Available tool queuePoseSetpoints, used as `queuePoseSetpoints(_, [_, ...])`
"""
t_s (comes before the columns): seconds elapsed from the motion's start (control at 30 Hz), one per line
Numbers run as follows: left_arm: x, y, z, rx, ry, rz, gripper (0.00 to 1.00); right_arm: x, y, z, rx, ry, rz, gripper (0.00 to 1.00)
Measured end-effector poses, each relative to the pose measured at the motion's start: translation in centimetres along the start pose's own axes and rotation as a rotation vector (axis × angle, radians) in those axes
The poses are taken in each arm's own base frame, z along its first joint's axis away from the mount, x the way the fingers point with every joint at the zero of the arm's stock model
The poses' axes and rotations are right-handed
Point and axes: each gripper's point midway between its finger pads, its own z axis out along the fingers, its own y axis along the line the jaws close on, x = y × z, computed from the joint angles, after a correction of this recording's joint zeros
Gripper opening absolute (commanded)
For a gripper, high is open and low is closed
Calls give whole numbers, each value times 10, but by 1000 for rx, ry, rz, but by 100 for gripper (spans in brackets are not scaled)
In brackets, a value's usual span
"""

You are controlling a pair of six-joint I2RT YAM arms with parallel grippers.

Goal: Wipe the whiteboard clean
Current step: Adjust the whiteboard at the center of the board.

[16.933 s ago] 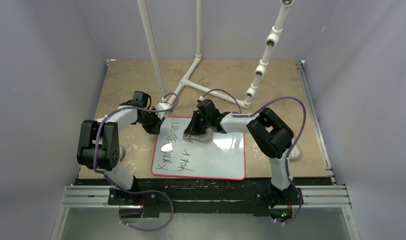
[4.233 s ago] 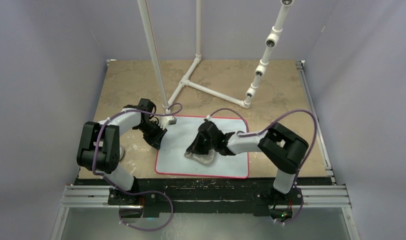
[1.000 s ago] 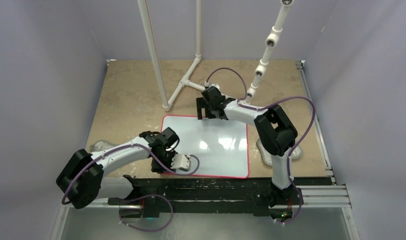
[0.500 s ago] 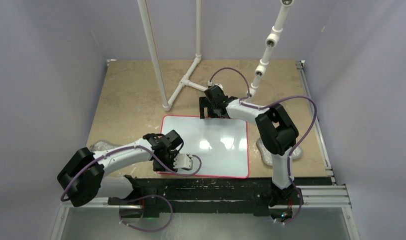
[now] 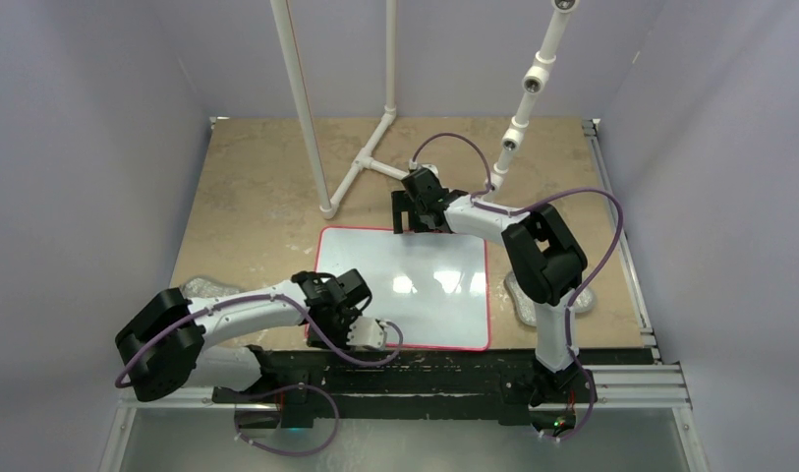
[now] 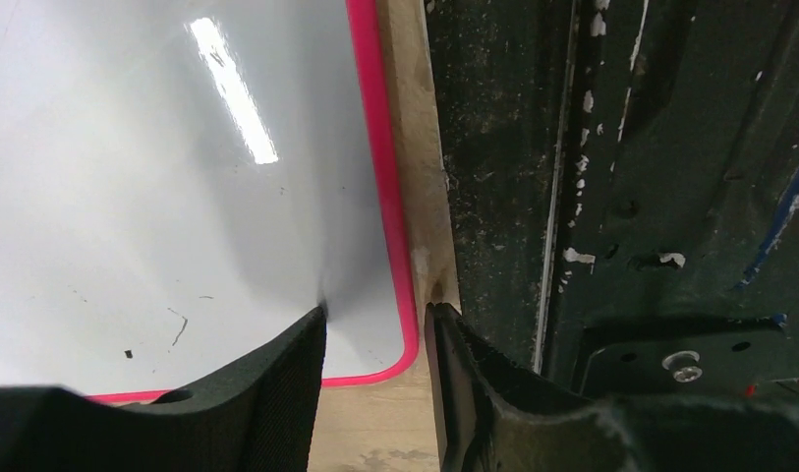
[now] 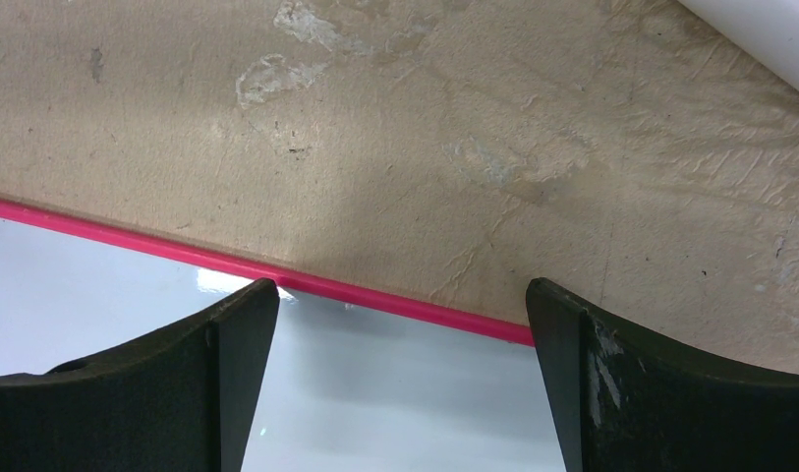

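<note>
The whiteboard (image 5: 415, 285) lies flat in the middle of the table, glossy white with a red border and no writing; the left wrist view shows only a few tiny black specks on the whiteboard (image 6: 159, 197). My left gripper (image 5: 341, 320) is low at its near-left corner. In the wrist view the left gripper (image 6: 375, 313) is narrowly open and straddles the red edge, one fingertip on the board, the other on the table strip. My right gripper (image 5: 410, 224) hangs wide open over the far edge. The right gripper (image 7: 403, 287) holds nothing above the whiteboard (image 7: 395, 393).
A grey wrinkly pad (image 5: 206, 287) lies on the table left of the board and another pad (image 5: 521, 295) right of it, by the right arm. White pipes (image 5: 361, 167) stand behind the board. The black base rail (image 6: 621, 197) runs along the near edge.
The left gripper has slid toward the near edge and the board's near-left corner. The right gripper moved slightly back to the far edge, then stayed. The earlier writing is gone.
</note>
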Motion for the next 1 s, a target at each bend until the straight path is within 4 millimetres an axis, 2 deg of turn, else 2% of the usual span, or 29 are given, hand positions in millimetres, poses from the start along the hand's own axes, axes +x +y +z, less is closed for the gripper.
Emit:
queuePoseSetpoints(0.6, [13, 21, 6, -154, 94, 29, 39, 2, -2, -1, -11, -23, 18, 99])
queuePoseSetpoints(1.0, [27, 56, 0, -316, 216, 87, 37, 25, -31, -21, -23, -75, 69, 98])
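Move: The whiteboard lies beneath both hands. Its middle is about 11 cm ahead and 16 cm right of the left hand, whose fingers straddle its near left corner; a grey eraser is about 21 cm left and 11 cm ahead of that hand. From the right hand, at the far edge, the board's middle lies roughly 11 cm back and 2 cm left, the white pipe crossbar some 10 cm ahead and 2 cm right, and another eraser 20 cm right and 13 cm back. The rear finger of the left hand comes against the whiteboard's near red edge beside the corner and pushes it forward, travelling about 6 cm forward and slightly left while the fingertips tilt forward some 20 degrees. The right hand first stays, then slides about 4.5 cm right and back with fingers wide open, its right finger bearing on the far edge. ##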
